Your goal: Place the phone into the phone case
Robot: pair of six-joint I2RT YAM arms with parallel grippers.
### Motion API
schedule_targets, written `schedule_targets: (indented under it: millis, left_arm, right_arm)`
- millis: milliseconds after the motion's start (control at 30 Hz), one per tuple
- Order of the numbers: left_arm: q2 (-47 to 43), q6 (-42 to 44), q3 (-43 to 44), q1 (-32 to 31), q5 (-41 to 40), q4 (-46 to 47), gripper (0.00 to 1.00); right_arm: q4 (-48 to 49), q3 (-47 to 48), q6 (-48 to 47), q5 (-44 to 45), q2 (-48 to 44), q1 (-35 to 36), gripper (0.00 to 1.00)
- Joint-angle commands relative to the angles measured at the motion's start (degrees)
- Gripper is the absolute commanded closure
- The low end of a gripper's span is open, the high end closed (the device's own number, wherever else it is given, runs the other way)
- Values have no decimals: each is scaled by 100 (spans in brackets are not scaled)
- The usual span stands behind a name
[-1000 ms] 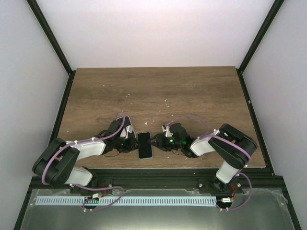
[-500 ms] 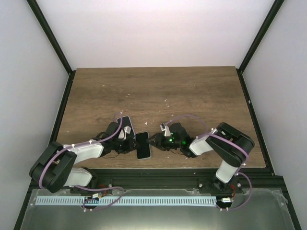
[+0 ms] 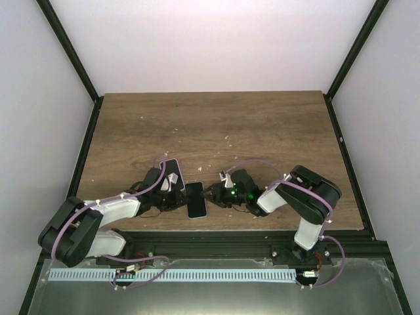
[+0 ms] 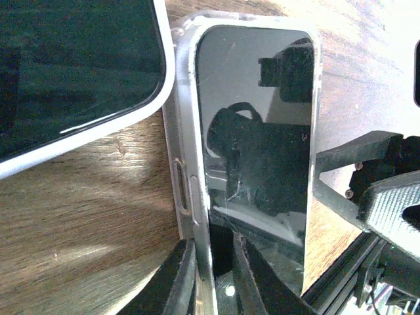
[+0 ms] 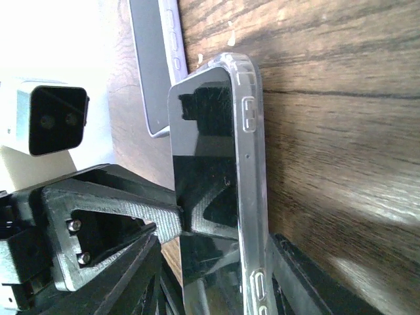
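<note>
The phone case [image 3: 195, 200], clear-rimmed with a glossy dark face, lies near the table's front edge between both grippers. The phone [image 3: 172, 172], with a lavender rim and dark screen, lies bare just left of and behind it, outside the case. My left gripper [image 3: 181, 199] is shut on the case's side rim [image 4: 197, 197], one finger outside and one inside, with the phone [image 4: 72, 65] at upper left. My right gripper [image 3: 211, 194] is open around the case's other end [image 5: 246, 164]. Its right finger [image 5: 295, 275] is at the rim, and a gap shows by its left finger [image 5: 134, 269]. The phone [image 5: 154, 65] lies beyond.
The table's front edge [image 3: 216, 230] and the dark base rail run just in front of both grippers. Small pale crumbs [image 3: 227, 139] dot the wood mid-table. The bare wooden table [image 3: 216, 118] stretches far behind the phone and case.
The case and both grippers have shifted slightly left. The left arm has swung further left. More of the phone shows beside the left gripper.
</note>
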Motion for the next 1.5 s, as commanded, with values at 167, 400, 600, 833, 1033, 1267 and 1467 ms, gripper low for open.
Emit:
schedule_targets:
  millis: [167,400,600,833,1033,1267,1467]
  left_arm:
    - [-85,23,-119,-97,230,10,69]
    - [-256,50,-188,-81,198,-37,65]
    - [-269,43,-273,-64,211,86,68]
    - [-337,66,-329,-10,278,142,72]
    - [-366,106,-275,8,253,28,71]
    - [-538,73,-253,34,267,-108,63]
    - [-1437,72,74,234,463,-703,44]
  right_arm:
    - [1775,191,328,-731,19,322,56]
    - [1189,363,196,-702,151,377,56]
    - [1747,394,419,-969,461,388,57]
    - [1607,434,348,-1041,402,419,58]
    - [1007,242,203,-645,200,423,73]
    - [632,228,7,-561,54,419,88]
    - [496,20,-278,-712,-627,273,98]
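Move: The left fingertips straddle the left long side of the phone in its clear case, whose middle lies about 3 cm to that hand's right, some 1 cm ahead and just below. The right hand's open fingers stand at the opposite long side; the same middle is roughly 3 cm to its left, 1 cm back and 2 cm down. A phone in a lilac case lies about 8 cm ahead and 5 cm left of the left hand. Up by about 3 cm, then left, back and down onto the case's right long side, the right hand closes its open fingers, pinches that side and rises again some 2 cm, its wrist turned slightly counter-clockwise. The left fingers open off the left side; that hand eases back about 1 cm and lifts 2 cm at the end. ##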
